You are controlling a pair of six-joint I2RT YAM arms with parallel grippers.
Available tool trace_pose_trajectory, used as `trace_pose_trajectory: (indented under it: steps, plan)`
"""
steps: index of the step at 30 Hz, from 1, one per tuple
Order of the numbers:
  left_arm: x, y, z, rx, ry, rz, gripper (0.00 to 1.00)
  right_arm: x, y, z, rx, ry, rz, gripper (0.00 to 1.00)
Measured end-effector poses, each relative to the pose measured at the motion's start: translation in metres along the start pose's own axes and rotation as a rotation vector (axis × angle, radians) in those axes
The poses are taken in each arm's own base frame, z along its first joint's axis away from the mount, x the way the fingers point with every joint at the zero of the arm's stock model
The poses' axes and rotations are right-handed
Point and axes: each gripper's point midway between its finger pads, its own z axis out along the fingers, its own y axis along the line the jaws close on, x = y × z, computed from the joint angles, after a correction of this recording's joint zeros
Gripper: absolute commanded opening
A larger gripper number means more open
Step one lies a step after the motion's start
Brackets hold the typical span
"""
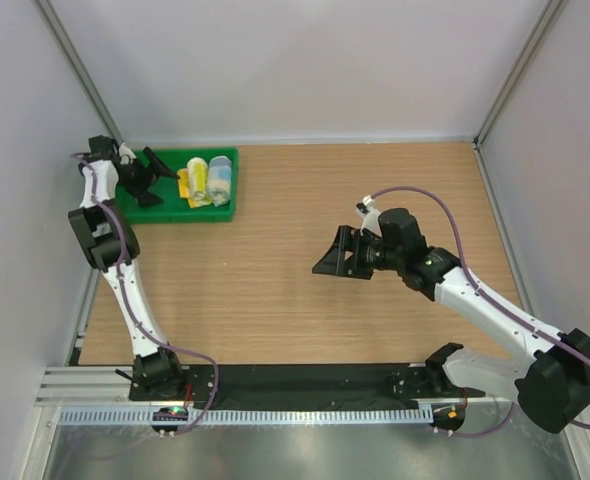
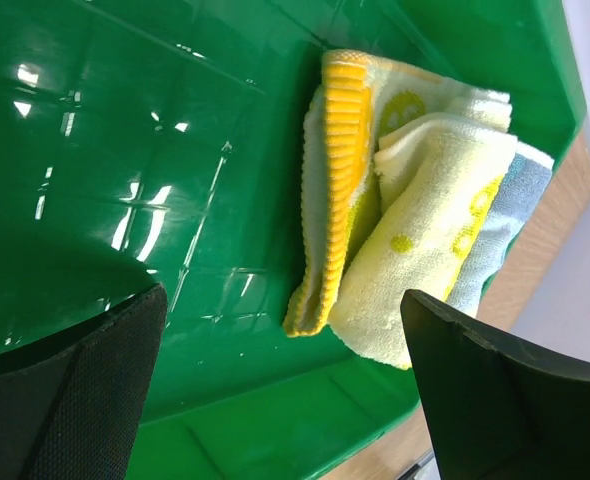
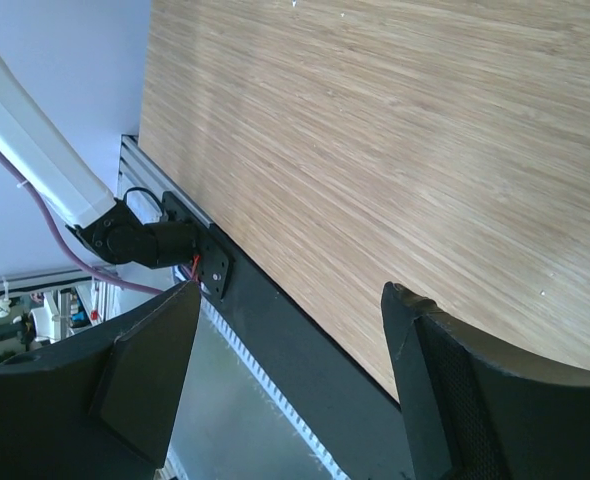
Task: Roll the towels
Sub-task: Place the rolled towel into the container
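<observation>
Two rolled towels lie side by side in the right half of the green tray (image 1: 165,212). One is the yellow-green towel (image 1: 196,181) with an orange edge, the other the light blue towel (image 1: 220,180). In the left wrist view the yellow-green towel (image 2: 415,230) covers most of the blue towel (image 2: 510,215) behind it. My left gripper (image 1: 158,180) hangs open over the tray's left half, a little away from the towels and holding nothing (image 2: 280,320). My right gripper (image 1: 337,262) is open above the middle of the table with nothing between its fingers (image 3: 290,300).
The tray (image 2: 125,150) sits in the far left corner, close to the back and left walls. The wooden table (image 3: 375,130) ends at a black strip and a metal rail (image 1: 275,412) at the near edge, by the arm bases.
</observation>
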Motion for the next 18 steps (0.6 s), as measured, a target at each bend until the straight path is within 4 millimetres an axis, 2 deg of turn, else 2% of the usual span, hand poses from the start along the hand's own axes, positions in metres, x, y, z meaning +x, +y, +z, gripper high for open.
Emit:
trace_pose_trajectory:
  steps: [5, 8, 12, 18]
  plan:
    - [-0.008, -0.006, -0.014, -0.027, -0.043, -0.019, 1.00, 0.000, -0.002, -0.003, 0.016, -0.004, -0.009, 0.81]
    - [-0.013, -0.024, -0.037, -0.028, -0.091, -0.015, 1.00, -0.001, -0.002, -0.006, 0.027, -0.013, -0.014, 0.81]
    - [-0.018, -0.071, -0.092, 0.007, -0.213, 0.031, 1.00, -0.004, 0.000, -0.010, 0.033, -0.023, -0.023, 0.81]
    - [-0.011, -0.151, -0.188, 0.097, -0.445, 0.153, 1.00, -0.011, 0.009, -0.015, 0.033, -0.037, -0.051, 0.81]
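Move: The yellow rolled towel lies in the green container about 9 cm to the right of the empty left hand, nearly level with it in reach and some 2 cm lower. The blue rolled towel is right beside it, about 15 cm right of the hand and level with it. From the right hand, the yellow towel is roughly 35 cm ahead, 38 cm left and 14 cm below. The left arm lifts its open gripper about 24 cm, clear of the container, tipping the fingers up some 25 degrees. ##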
